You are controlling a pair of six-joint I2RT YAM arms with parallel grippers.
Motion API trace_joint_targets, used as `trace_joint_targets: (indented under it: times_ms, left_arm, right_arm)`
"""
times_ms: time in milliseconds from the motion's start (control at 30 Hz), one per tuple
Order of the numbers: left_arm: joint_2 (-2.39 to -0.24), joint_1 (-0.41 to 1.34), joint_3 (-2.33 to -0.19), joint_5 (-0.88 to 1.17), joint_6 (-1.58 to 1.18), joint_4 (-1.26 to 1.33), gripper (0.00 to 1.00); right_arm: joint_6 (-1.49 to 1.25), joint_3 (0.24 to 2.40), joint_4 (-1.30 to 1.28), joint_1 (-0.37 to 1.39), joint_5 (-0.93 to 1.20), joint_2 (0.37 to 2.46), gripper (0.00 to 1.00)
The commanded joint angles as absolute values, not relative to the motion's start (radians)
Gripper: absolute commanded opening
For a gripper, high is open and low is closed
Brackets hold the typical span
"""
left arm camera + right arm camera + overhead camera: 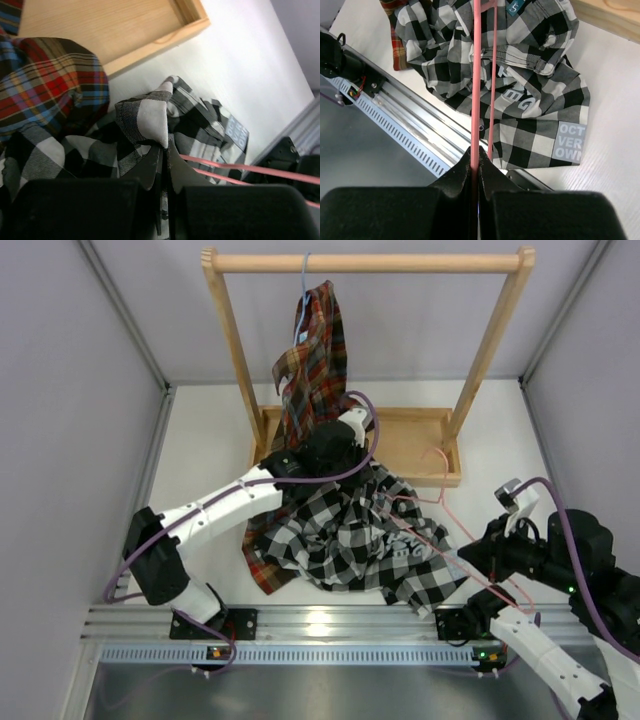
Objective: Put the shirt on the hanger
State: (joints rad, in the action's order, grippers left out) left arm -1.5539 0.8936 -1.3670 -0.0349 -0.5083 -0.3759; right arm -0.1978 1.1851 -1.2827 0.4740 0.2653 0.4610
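The black-and-white checked shirt (pixel 350 535) lies crumpled on the table in front of the rack. My left gripper (pixel 340 455) sits at its far edge. In the left wrist view that gripper (pixel 165 147) is shut on a raised fold of the shirt (pixel 150 117). The thin pink hanger (pixel 444 495) lies across the shirt's right side, and its wires (pixel 250 169) run past the left fingers. My right gripper (pixel 470 558) is near the front right. Its tips (pixel 475 152) are shut on one wire of the hanger (pixel 476 75), which stretches away over the shirt (pixel 520 100).
A wooden rack (pixel 365 262) stands at the back with a shallow wooden base tray (pixel 420 440). A red tartan shirt (pixel 315 360) hangs from it on a light blue hanger, its tail reaching under the checked shirt (pixel 262 565). A metal rail (pixel 330 625) lines the near edge.
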Motion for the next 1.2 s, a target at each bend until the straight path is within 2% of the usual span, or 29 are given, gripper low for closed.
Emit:
trace_joint_targets:
  times_ms: [0,167,233,400,600,700,800,867,933,1033,1100,1167]
  left_arm:
    - [-1.470,0.902,-1.376,0.128,-0.433,-0.353,0.00]
    - [-1.428,0.919,-1.377,0.455,-0.330,-0.357,0.00]
    - [-1.394,0.930,-1.419,0.498,-0.269,-0.412,0.00]
    - [-1.367,0.957,-1.652,0.373,-0.140,-0.632,0.00]
    - [-1.411,1.003,-1.942,0.292,-0.020,-0.814,0.00]
    - [-1.474,1.104,-2.093,0.198,0.066,-0.929,0.00]
    - [-1.537,1.288,-2.210,0.062,0.136,-1.021,0.00]
    - [-1.546,1.362,-2.235,-0.062,0.162,-1.028,0.00]
    - [-1.557,1.428,-2.304,-0.115,0.169,-1.019,0.00]
    - [-1.594,1.482,-2.410,-0.328,0.147,-0.924,0.00]
    - [-1.572,1.486,-2.382,-0.348,0.166,-0.823,0.00]
    - [-1.566,1.491,-2.356,-0.316,0.199,-0.715,0.00]
  right_arm:
    - [-0.230,1.158,-1.178,0.476,0.302,0.466,0.00]
    - [-0.232,1.091,-1.045,0.476,0.403,0.465,0.00]
    - [-0.219,1.080,-0.993,0.476,0.496,0.459,0.00]
    - [-0.199,1.104,-0.937,0.476,0.537,0.402,0.00]
    - [-0.202,1.017,-0.729,0.476,0.776,0.309,0.00]
    - [-0.219,0.997,-0.643,0.476,0.868,0.291,0.00]
    - [-0.207,1.041,-0.643,0.476,0.907,0.292,0.00]
    - [-0.204,1.091,-0.644,0.477,0.872,0.276,0.00]
    - [-0.234,1.135,-0.650,0.476,0.702,0.247,0.00]
    - [-0.261,1.187,-0.708,0.474,0.387,0.219,0.00]
    - [-0.265,1.196,-0.729,0.465,0.164,0.195,0.00]
    - [-0.256,1.200,-0.742,0.457,0.057,0.167,0.00]
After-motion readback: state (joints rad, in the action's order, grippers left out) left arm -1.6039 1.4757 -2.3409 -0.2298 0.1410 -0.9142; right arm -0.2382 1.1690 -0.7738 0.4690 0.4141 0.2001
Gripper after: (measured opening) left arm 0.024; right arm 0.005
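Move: The left hand holds the checkered shirt's collar; the pink hanger's free end lies about 3 cm to its right, 5 cm back and 6 cm lower. The plaid shirt's lower folds are roughly 10 cm ahead, 10 cm left and 12 cm below, the rack tray some 17 cm straight ahead and 21 cm below. From the right hand, which grips the hanger, the collar is about 20 cm ahead, 20 cm left and 5 cm lower. Left lifts the pinched collar nearly 30 cm up, 20 back; right raises the hanger 13, both tilting upward. ##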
